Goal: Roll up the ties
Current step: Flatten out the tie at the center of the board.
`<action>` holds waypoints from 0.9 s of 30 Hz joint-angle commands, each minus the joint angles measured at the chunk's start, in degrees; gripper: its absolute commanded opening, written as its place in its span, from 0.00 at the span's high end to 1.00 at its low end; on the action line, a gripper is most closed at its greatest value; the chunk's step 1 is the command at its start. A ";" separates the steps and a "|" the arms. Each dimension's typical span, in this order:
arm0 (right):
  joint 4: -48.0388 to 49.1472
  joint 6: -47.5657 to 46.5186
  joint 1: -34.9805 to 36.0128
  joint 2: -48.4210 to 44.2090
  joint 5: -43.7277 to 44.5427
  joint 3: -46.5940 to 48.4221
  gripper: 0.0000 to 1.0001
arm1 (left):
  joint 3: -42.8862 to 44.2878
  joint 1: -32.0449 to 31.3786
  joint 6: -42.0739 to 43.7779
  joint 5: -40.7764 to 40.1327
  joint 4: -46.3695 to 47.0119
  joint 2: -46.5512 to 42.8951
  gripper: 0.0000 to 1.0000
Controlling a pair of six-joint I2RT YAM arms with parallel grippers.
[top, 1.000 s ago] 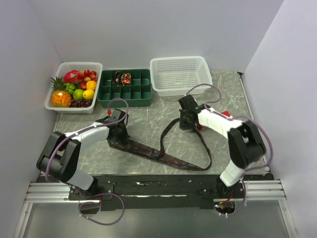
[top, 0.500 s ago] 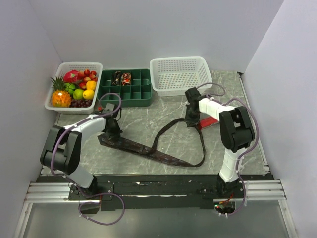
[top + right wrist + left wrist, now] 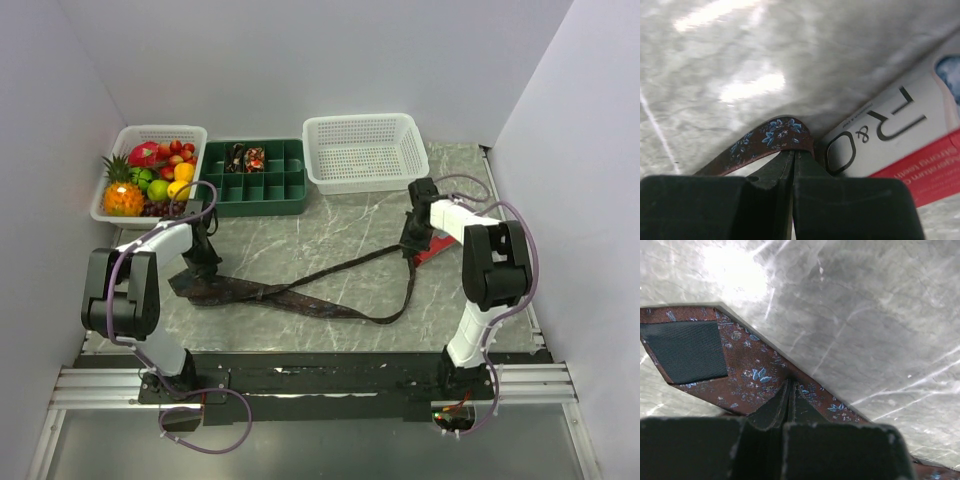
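One long dark brown patterned tie point(image 3: 330, 308) lies across the marble table, folded into a flat loop. My left gripper point(image 3: 207, 263) is shut on its wide pointed end point(image 3: 747, 362), whose dark lining point(image 3: 687, 351) faces up in the left wrist view. The left gripper point(image 3: 790, 386) pinches the cloth between closed jaws. My right gripper point(image 3: 411, 243) is shut on a bend midway along the tie, which curls over the closed tips of the right gripper point(image 3: 794, 152). Rolled ties point(image 3: 248, 157) sit in the green tray.
A red and white flat box point(image 3: 890, 132) lies right beside the right gripper, showing as a red bar point(image 3: 436, 250) from above. Along the back stand a fruit basket point(image 3: 112, 212), the green compartment tray point(image 3: 255, 203) and a white mesh basket point(image 3: 365, 182).
Both grippers have moved apart, the left one leftward and the right one rightward toward the red box. The tie has been drawn out longer and flatter between them.
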 commanded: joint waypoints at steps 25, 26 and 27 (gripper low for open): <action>7.67 -5.98 4.28 -35.18 -9.15 -15.43 0.78 | -4.43 2.71 5.39 8.51 4.79 -20.55 0.38; 7.32 -7.03 7.51 -35.09 -6.80 -15.17 0.76 | -5.67 2.71 4.69 10.01 5.49 -22.13 0.38; 6.80 -7.47 9.46 -34.66 -5.30 -14.73 0.75 | -6.72 2.71 3.99 14.55 6.20 -25.37 0.38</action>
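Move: The left hand's shut fingers are on the tie near its wide end, whose middle lies about 7 cm to their left and level. The spot where the narrow band crosses the tie is some 15 cm to their right and 5 cm nearer the base. The right hand's shut fingers are at the sharp bend of the narrow band, about 1 cm below the hand point, with the red-and-white box roughly 8 cm to its right and 3 cm farther out. The left hand, still down on the tie, drags the wide end about 3 cm farther left, then opens its fingers well, lets go and rises some 7 cm, drifting a little forward and back to the right as the fingertips tilt forward. The right hand pulls the band's bend about 2 cm right towards the red-and-white box, then draws back nearly 5 cm while lifting, comes free of the band with its fingers still shut, and climbs to about 11 cm up, swinging left over the loop, the fingertips tipping forward some 20 degrees and parting a little only near the end. ##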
